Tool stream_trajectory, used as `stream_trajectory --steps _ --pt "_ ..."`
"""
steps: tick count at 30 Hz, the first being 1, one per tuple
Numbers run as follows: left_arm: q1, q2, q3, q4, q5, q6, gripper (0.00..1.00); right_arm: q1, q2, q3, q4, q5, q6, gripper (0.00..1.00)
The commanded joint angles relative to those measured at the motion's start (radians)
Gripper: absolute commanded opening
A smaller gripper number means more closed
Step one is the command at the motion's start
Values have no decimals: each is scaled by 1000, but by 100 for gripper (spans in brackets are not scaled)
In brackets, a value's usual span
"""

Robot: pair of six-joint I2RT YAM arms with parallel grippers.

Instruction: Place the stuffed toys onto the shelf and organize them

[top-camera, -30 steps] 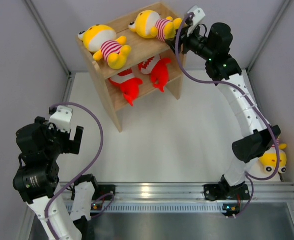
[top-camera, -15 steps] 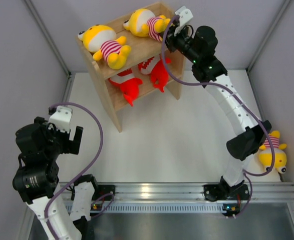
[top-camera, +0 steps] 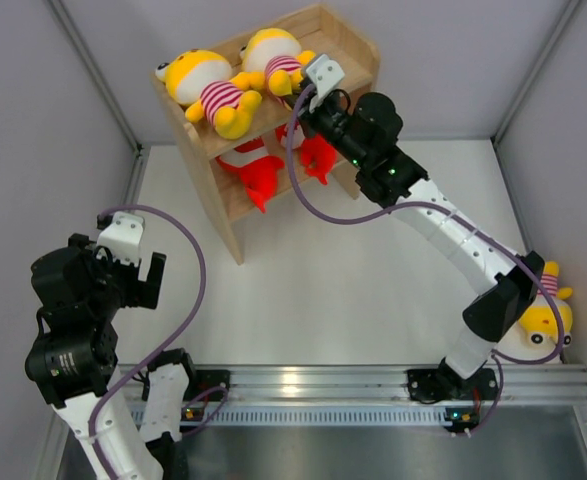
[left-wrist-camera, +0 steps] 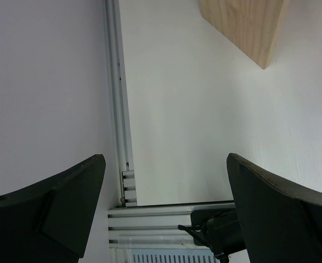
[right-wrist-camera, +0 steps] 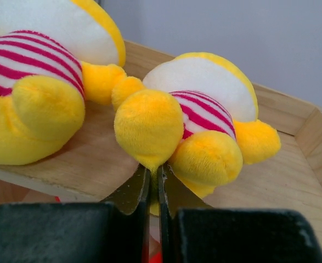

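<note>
The wooden shelf (top-camera: 348, 48) stands at the back. Two yellow striped toys lie on its top tier: one at the left (top-camera: 205, 88), one beside it (top-camera: 273, 55). My right gripper (top-camera: 301, 95) is shut on a foot of the second toy (right-wrist-camera: 191, 118); the pinched foot (right-wrist-camera: 147, 129) sits just above the fingertips (right-wrist-camera: 140, 189). The first toy (right-wrist-camera: 34, 82) lies close to its left. Two red fish toys (top-camera: 258, 170) (top-camera: 318, 155) lie on the lower tier. A third yellow toy (top-camera: 543, 320) lies at the table's right edge, partly behind my right arm. My left gripper (left-wrist-camera: 166, 181) is open and empty.
The left wrist view shows the shelf's side panel corner (left-wrist-camera: 248, 27), the white table, the left wall and the aluminium rail (left-wrist-camera: 166, 213) at the near edge. Walls close in the table on the left, back and right.
My right gripper has dragged the second yellow toy leftward along the top tier, from the right end to beside the first toy. The left arm has not moved.
</note>
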Motion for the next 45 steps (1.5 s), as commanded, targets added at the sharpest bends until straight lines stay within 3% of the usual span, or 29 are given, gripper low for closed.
stream_trajectory --steps 1,15,21,22,24,25,27,28,31,34,45 --pt "-5 -5 1 38 -6 3 99 33 -48 7 59 7 -23 0" --pt "-5 -14 -7 40 -11 11 99 22 -81 -9 73 -224 -48 0" --pt "-7 -17 -11 40 -14 12 99 10 -26 95 -9 -191 -42 0" --pt "-7 -18 -11 40 -15 12 98 10 -12 107 -23 -191 -42 16" --pt "-7 -20 -13 40 -21 14 98 10 -8 116 -43 -180 -39 32" --pt "-8 -18 -14 38 -23 15 99 10 -17 107 -43 -174 -39 48" --pt "-8 -20 -17 40 -23 15 99 -1 -29 74 -34 -166 -35 63" --pt "-8 -20 -19 38 -21 15 99 -4 -43 67 -31 -162 -31 76" --pt "-10 -20 -19 38 -17 18 99 -13 -75 49 -48 -157 -32 89" --pt "-10 -20 -17 38 -15 17 98 -18 -115 37 -71 -152 -38 99" --pt "-8 -17 -17 40 -11 17 99 -24 -172 47 -205 -269 -9 100"
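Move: I already have the right-hand yellow toy's near foot pinched in my right fingers at the upper shelf's front edge; its middle lies about 6 cm ahead, 1 cm to the left and 3 cm higher. The other yellow toy is some 13 cm to my right hand's left and 2 cm ahead. The right red shark sits roughly 20 cm below, about 3 cm to the right and level fore-and-aft. From my left hand the gripped toy is some 33 cm ahead, 25 cm right and 17 cm up. Keeping the foot pinched, I draw my right hand about 3 cm back and nearly 2 cm left, turning it some 10 degrees counter-clockwise, to bring the toy closer to its yellow neighbour. Then I rise a little, open the fingers wide to let the foot go, and back off from the shelf, up and to the right. ##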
